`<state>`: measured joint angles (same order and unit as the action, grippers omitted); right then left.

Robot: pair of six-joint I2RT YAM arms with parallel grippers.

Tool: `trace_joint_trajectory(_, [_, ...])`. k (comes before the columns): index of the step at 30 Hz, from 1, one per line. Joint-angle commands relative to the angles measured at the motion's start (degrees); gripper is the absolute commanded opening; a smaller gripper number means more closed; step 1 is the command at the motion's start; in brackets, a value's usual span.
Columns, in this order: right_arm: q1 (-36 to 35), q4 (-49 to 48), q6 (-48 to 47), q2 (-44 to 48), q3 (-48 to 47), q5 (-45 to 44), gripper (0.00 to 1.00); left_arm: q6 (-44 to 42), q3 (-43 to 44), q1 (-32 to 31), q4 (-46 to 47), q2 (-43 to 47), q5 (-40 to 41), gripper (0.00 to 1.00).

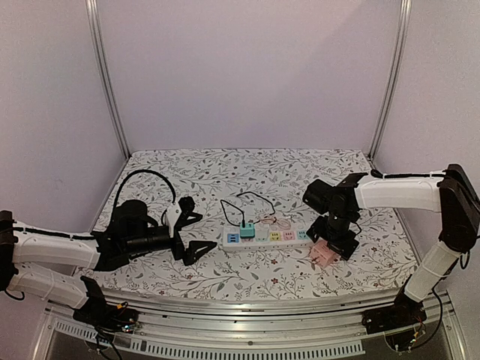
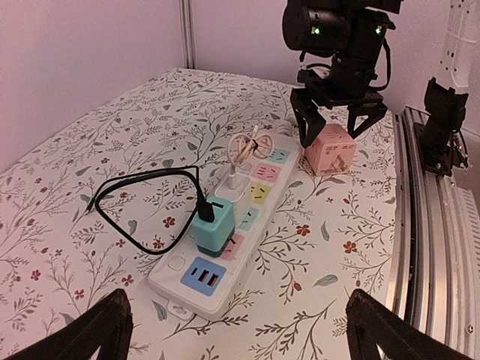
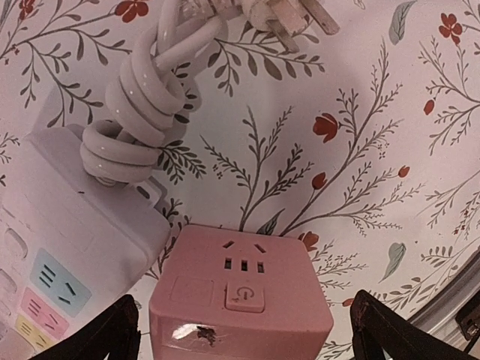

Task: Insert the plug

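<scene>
A pink cube plug (image 3: 240, 300) with a socket face and a power button on top lies on the floral cloth just right of the white power strip (image 1: 266, 236). My right gripper (image 3: 244, 319) is open directly over the cube, one finger on each side (image 2: 334, 112), not closed on it. A teal cube plug (image 2: 212, 225) with a black cable (image 2: 142, 180) sits in the strip near its left end. My left gripper (image 2: 236, 334) is held open well above the cloth, left of the strip (image 1: 191, 234), with nothing between its fingers.
The strip's own white cord is coiled in a bundle (image 3: 142, 105) at its right end, its pronged plug (image 3: 300, 19) lying loose on the cloth. A metal rail (image 2: 431, 225) runs along the table's near edge. Purple walls close in the back and sides.
</scene>
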<state>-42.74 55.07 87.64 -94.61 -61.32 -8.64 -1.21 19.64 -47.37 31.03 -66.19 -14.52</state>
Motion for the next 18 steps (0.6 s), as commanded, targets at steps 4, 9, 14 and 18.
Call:
trace_joint_trajectory(4, [-0.2, -1.3, -0.7, -0.4, 1.0, -1.0, 0.8, 0.3, -0.7, -0.8, 1.0, 0.3, 0.1, 1.0])
trace_joint_trajectory(9, [-0.6, -1.7, -0.4, -0.5, 3.0, -0.8, 0.68, 0.5, -0.7, -0.8, 0.9, 0.2, -0.3, 0.99])
trace_joint_trajectory(14, [-1.4, -3.1, -0.4, -0.6, 3.7, -1.3, 0.61, 0.3, -0.6, -0.9, 1.2, -0.1, -0.6, 1.0])
trace_joint_trajectory(18, [-1.6, -3.7, -1.5, -0.7, 3.6, -1.3, 0.46, 0.4, -0.6, -0.9, 1.0, 0.1, -0.6, 0.99])
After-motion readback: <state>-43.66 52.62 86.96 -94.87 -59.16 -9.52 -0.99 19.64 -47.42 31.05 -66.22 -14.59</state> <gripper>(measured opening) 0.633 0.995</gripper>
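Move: Just below the open right fingers, about 1 cm under the hand point and roughly centred between them, sits the pink cube adapter. The power strip's end socket lies some 6 cm ahead of the right hand and 6 cm to its left. The clear plug is about 7 cm ahead and 8 cm to the right, low on the table. From the idle left hand the cube is roughly 31 cm to the right, 2 cm ahead and 12 cm down. Closing around the pink cube, the right fingers go from wide open to about two thirds open and stop there, pinching the cube by two opposite sides. Meanwhile the hand, pointing straight down and barely turning, sinks about 1 cm farther over the cube. ##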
